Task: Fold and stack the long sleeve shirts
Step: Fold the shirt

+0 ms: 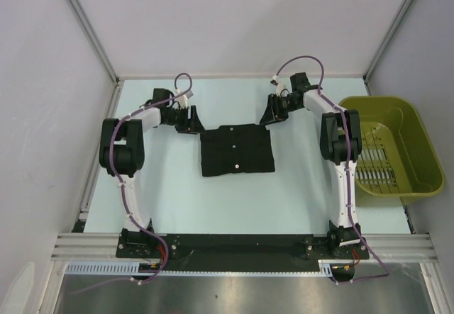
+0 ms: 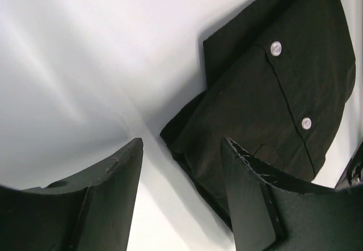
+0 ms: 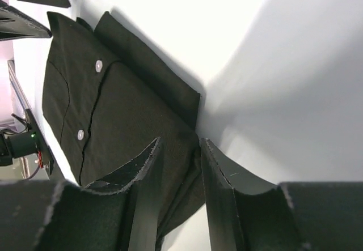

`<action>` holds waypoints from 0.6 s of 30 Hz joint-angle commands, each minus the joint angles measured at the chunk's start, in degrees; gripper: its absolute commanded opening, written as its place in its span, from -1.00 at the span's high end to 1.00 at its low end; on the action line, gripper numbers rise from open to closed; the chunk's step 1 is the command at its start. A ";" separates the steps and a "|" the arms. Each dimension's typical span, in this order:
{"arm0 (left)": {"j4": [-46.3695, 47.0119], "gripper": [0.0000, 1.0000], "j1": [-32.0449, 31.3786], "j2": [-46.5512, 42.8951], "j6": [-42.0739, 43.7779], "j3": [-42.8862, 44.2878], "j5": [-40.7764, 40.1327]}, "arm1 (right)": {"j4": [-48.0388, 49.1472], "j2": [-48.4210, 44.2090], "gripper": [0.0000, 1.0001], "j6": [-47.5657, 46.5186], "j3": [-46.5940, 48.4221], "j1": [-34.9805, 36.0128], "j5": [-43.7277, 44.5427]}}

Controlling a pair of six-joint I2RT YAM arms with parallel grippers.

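One long sleeve shirt [image 1: 236, 151], black with small white buttons, lies folded into a rectangle in the middle of the table. My left gripper [image 1: 190, 122] hovers at its far left corner, open; in the left wrist view the shirt's corner shows between the fingers [image 2: 181, 143], and the shirt's edge [image 2: 272, 103] lies beside the right finger. My right gripper [image 1: 272, 112] is at the far right corner. In the right wrist view its jaws [image 3: 178, 143] stand narrow, closing on the folded edge of the shirt [image 3: 113, 109], with fabric filling the gap.
An olive-green plastic basket [image 1: 376, 101] stands at the right edge of the table, beside the right arm. White walls enclose the table at the back and on both sides.
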 commanded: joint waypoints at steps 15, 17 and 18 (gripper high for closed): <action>7.06 0.87 -2.25 -2.51 -1.87 1.39 3.54 | -2.65 -5.50 1.00 -2.07 -0.39 -0.88 -1.52; 7.94 1.00 -2.69 -4.54 -1.95 0.86 4.41 | -2.56 -6.82 1.00 -1.71 -1.18 -1.58 -1.78; 7.86 1.00 -3.04 -4.98 -2.04 0.94 5.38 | -2.64 -7.96 1.00 -1.54 -1.53 -1.93 -1.87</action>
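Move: The shirt's far-left corner lies between the left hand's open fingers, about 1 cm ahead, 2 cm right and 1 cm below; the far-right corner sits practically at the right hand, 1 cm below. The top button is roughly 14 cm right of the left hand and level with it, 13 cm left and 2 cm back from the right. The middle button is some 7 cm behind the top one. Both hands close and pinch the shirt's far corners, the left easing about 2 cm right and 1 cm forward. ##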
